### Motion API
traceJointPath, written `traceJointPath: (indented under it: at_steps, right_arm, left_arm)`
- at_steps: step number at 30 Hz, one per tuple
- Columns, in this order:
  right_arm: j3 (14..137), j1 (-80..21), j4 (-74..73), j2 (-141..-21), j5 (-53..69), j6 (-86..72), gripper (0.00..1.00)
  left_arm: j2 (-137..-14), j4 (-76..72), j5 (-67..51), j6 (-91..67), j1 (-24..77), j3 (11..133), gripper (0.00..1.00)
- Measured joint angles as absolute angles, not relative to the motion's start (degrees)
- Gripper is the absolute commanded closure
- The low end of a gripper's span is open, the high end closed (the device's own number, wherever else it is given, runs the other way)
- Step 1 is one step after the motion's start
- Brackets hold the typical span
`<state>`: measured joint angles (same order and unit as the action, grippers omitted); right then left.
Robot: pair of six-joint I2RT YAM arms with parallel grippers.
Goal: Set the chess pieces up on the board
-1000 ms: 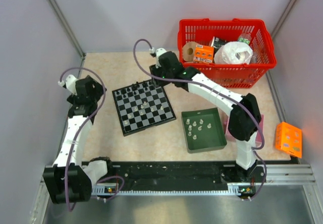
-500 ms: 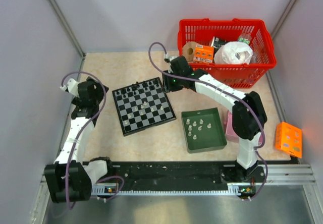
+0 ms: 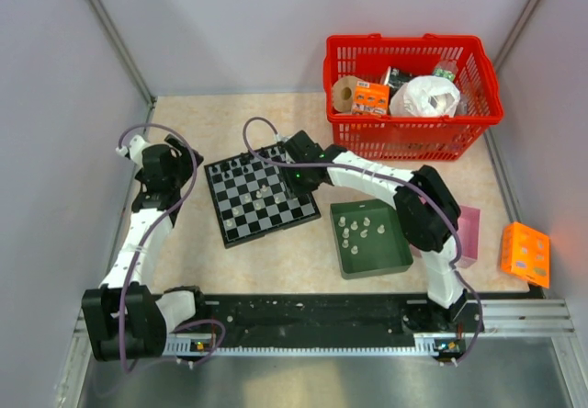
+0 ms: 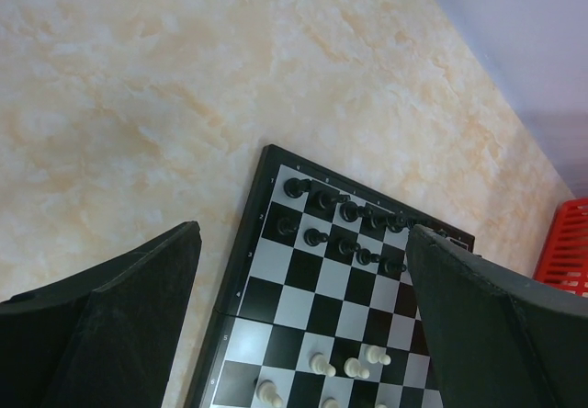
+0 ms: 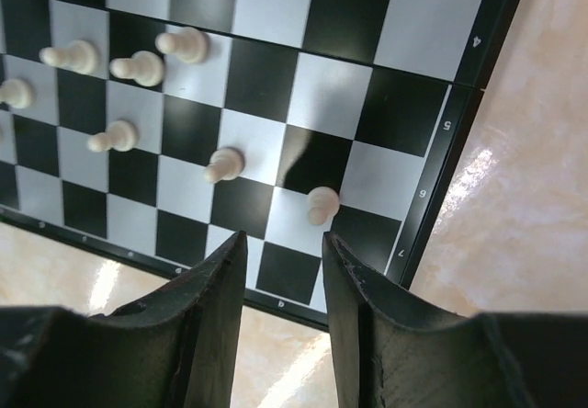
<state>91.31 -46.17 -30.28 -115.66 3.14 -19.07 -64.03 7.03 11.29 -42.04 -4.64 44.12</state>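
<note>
The board (image 3: 262, 197) lies at the table's middle left. Black chess pieces (image 3: 246, 159) stand in two rows along its far edge, also visible in the left wrist view (image 4: 342, 213). Several whitish pieces (image 5: 223, 164) stand loosely near the board's middle, one of them (image 5: 321, 205) just ahead of my right fingertips. My right gripper (image 5: 283, 247) hovers over the board's right side (image 3: 294, 180), jaws partly apart with nothing between them. My left gripper (image 4: 301, 233) hangs wide open and empty just left of the board (image 3: 176, 164).
A dark green tray (image 3: 397, 243) right of the board holds several whitish pieces (image 3: 354, 229). A red basket (image 3: 413, 132) of packages stands at the back right. A pink box (image 3: 470, 229) lies behind the right arm, and an orange box (image 3: 525, 254) sits at the far right.
My right gripper has come from the board's far right corner, swinging out to the right and then back over the board's right side. The left wrist has shifted slightly toward the board.
</note>
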Motion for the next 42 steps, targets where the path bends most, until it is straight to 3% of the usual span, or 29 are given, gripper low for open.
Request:
traceJointPath:
  at_steps: [11, 21, 42]
  right_arm:
    - [92.01, -46.0, -31.0, -118.54, 1.37, -18.04, 0.67]
    - [94.0, -46.0, -30.87, -121.16, 0.97, -17.56, 0.87]
    - [89.34, -46.0, -31.75, -117.51, -3.16, -17.06, 0.88]
  left_arm:
    - [-65.12, 6.81, 10.46, -41.82, -4.86, 44.14, 0.01]
    - [-65.3, 6.81, 10.07, -41.82, -5.28, 44.14, 0.01]
    - [-65.93, 6.81, 10.07, -41.54, -5.93, 44.14, 0.01]
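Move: The white pawn to be gripped is about 1 cm ahead of the right hand and 3 cm below, neither left nor right. The empty dark edge square lies 3 cm to that hand's right, level fore and aft. A second pawn stands roughly 4 cm left of the first. The green tray's middle is about 18 cm right of the hand and 9 cm back. From the left hand, the first pawn is some 28 cm right, 4 cm back and 13 cm below. The right hand's fingertips close from part open and pinch the white pawn by its upper part, after sinking about 3 cm and easing a little over 1 cm forward. Keeping that low height and the grip, the hand then drags the pawn about 2.5 cm right and back towards the board's right edge, the wrist tilting slightly. ##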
